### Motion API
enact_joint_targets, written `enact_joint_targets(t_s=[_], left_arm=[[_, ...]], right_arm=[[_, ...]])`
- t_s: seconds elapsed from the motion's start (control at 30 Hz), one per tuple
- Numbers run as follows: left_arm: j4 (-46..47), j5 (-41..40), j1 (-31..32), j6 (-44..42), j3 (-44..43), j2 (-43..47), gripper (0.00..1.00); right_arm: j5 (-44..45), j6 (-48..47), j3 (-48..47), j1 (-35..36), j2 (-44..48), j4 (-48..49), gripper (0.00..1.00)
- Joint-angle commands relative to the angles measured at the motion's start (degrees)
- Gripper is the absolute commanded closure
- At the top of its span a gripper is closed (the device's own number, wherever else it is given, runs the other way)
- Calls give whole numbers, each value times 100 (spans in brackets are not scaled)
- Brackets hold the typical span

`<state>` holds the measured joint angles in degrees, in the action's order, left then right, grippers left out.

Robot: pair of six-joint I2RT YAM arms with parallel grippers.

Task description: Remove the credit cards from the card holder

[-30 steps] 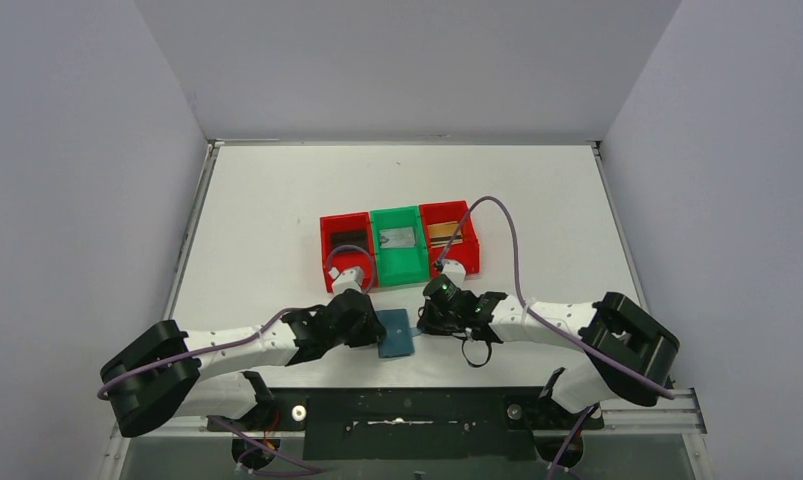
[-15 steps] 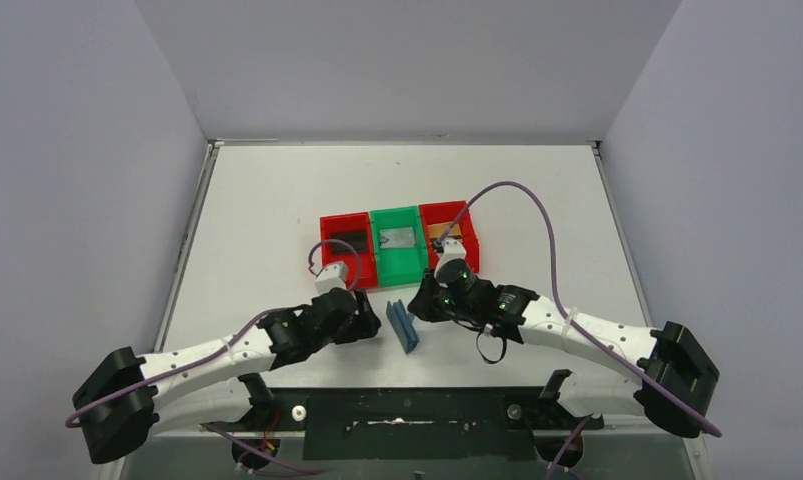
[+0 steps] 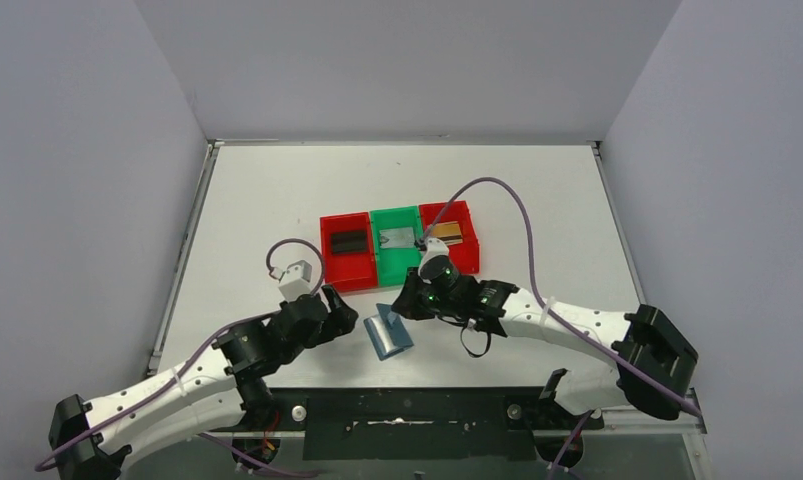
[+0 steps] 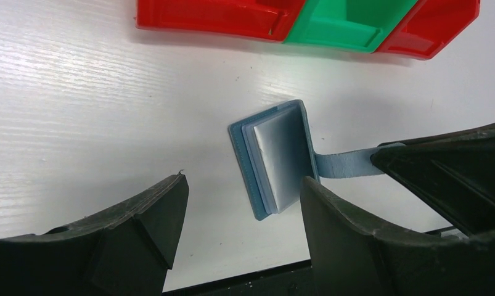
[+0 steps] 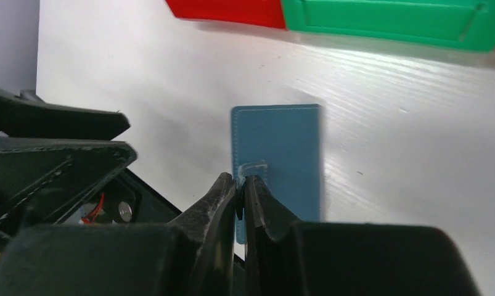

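Observation:
The teal-blue card holder (image 3: 389, 333) lies near the table's front edge, partly folded, its lighter inner face (image 4: 282, 161) turned up. My right gripper (image 3: 405, 303) is shut on its snap tab (image 4: 343, 165), the tips pinching the tab's end (image 5: 249, 169) over the blue cover (image 5: 285, 148). My left gripper (image 4: 243, 185) hangs open just left of the holder (image 4: 275, 160), touching nothing. The credit cards lie in the bins: a black card (image 3: 349, 241), a silver-grey card (image 3: 401, 238) and a gold-brown card (image 3: 447, 232). No card shows in the holder.
Three bins stand in a row behind the holder: red (image 3: 329, 252), green (image 3: 397, 262), red (image 3: 469, 240). Their near walls show at the top of the left wrist view (image 4: 331, 34). The table's dark front rail (image 3: 397, 405) runs just below the holder.
My left gripper has opened, let go of the holder and drawn back to the left. My right gripper moved left with the tab, tipping the upright holder over.

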<state>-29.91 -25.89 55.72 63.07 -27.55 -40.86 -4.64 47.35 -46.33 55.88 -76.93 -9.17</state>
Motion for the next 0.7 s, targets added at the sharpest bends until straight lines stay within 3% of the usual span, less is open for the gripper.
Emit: enact_joint_targets(t_s=[0.0,0.23,0.37,0.67], left_arm=[[230,310,-27,-36,47,76,34],[1169,941,-18,-523,-119,-515,34],[1746,1392,-18,-724,-228,-1042,34],[2357,1608,-9,-990,-722,-2370,34]], right_arm=[[446,577,760,-315,602,406,100],[832,1348,2002,-714,1318,519,100],[784,1455,2730,-792,1770,1130,99],[678,1163,2625,-902,1368,1023,100]])
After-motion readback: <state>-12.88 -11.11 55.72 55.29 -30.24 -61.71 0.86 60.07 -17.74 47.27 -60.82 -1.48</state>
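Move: The card holder stands half open on the table, its strap in the right fingers; its middle lies about 4 cm back, 2 cm left and 8 cm below the right hand. From the left hand it is some 8 cm right, 4 cm back and 7 cm down. The green bin is about 15 cm ahead of the right hand and 1 cm right; the left red bin is about 14 cm ahead of the left hand and 1 cm left. Still pinching the strap, right hand pulls about 11 cm right and down; open left hand follows 7 cm. ##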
